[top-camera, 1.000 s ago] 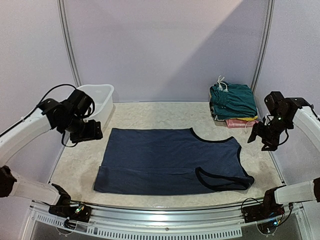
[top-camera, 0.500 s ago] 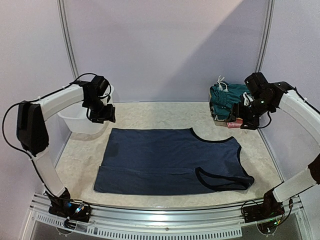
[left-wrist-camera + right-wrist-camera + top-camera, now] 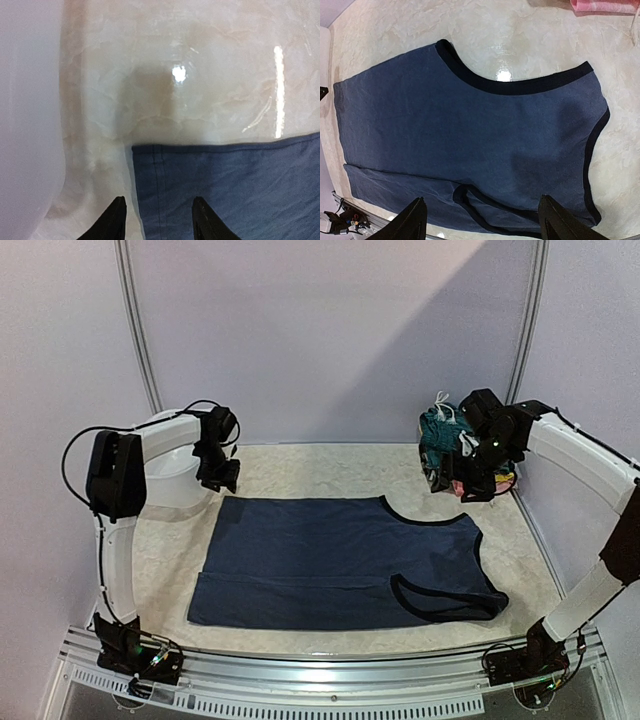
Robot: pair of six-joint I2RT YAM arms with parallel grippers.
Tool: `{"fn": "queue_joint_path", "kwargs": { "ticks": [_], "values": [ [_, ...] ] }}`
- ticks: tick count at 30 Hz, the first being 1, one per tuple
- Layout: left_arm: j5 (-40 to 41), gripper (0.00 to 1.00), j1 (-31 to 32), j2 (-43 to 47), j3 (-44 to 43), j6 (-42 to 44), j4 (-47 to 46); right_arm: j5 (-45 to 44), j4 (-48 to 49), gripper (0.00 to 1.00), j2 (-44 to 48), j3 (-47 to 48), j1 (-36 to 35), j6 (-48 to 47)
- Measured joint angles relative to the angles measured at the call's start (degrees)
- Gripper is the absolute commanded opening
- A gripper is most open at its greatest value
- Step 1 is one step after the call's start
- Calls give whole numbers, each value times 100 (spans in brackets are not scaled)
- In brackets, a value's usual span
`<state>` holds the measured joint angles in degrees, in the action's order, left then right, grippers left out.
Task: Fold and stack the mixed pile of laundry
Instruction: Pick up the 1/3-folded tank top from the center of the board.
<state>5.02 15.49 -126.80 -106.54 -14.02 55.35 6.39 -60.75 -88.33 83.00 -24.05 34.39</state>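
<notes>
A navy sleeveless top (image 3: 340, 555) with dark trim lies spread flat in the middle of the table, its near edge folded up. My left gripper (image 3: 222, 476) hangs over the top's far left corner (image 3: 150, 165). Its jaws are open and straddle the left hem, and its fingertips (image 3: 117, 220) hold nothing. Folded teal shorts (image 3: 437, 430) with a white drawstring top a stack at the back right. My right gripper (image 3: 470, 482) is in front of that stack, wide open and empty, and looks down on the navy top (image 3: 470, 115).
A white plastic tub (image 3: 178, 468) stands at the back left, just beside the left gripper, and shows as a pale wall (image 3: 25, 125) in the left wrist view. Pink cloth (image 3: 605, 5) lies at the bottom of the stack. A metal rail (image 3: 320, 680) runs along the table's near edge.
Both arms have swung inward and toward the back. The left gripper went from beside the tub to the top's far left corner and its jaws narrowed. The right gripper moved left, in front of the stack.
</notes>
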Motion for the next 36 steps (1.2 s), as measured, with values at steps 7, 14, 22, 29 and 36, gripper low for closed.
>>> {"fn": "queue_joint_path", "kwargs": {
  "ticks": [7, 14, 22, 29, 36],
  "values": [
    [114, 39, -122, -645, -566, 210, 160, -11, -142, 77, -310, 227, -2, -46],
    [168, 34, -254, -946, -713, 227, 260, -9, -216, 77, -612, 404, -7, -142],
    [55, 12, -275, -1016, -710, 201, 247, -11, -278, 77, -660, 404, -11, -225],
    [-160, 0, -278, -1021, -710, 175, 223, -7, -258, 77, -671, 409, -28, -238],
    [-293, 0, -284, -1016, -697, 175, 181, -9, -142, 77, -1084, 922, -28, -361]
  ]
}}
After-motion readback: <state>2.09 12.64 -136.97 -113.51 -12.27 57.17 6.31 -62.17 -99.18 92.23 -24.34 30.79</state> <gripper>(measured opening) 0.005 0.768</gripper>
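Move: The tank top's far-left hem corner lies about 2 cm ahead, 2 cm left and 5 cm below the left gripper. The white basket's middle is roughly 14 cm to the left and 6 cm ahead of that gripper. From the high right gripper, the tank top's far armhole corner is some 18 cm ahead, 10 cm left and 18 cm down; its far strap corner about 13 cm ahead and 7 cm right; the folded stack roughly 29 cm ahead, 13 cm right. Lower the left gripper about 5 cm onto the tank top's far-left hem corner, easing slightly forward and left, then shut the half-open fingers to pinch the corner, drawing about 1 cm back to the right as they close. Let the open right gripper sink a couple of centimetres, hold, then start forward and a little left, about 3 cm, above the cloth towards its far armhole corner. ##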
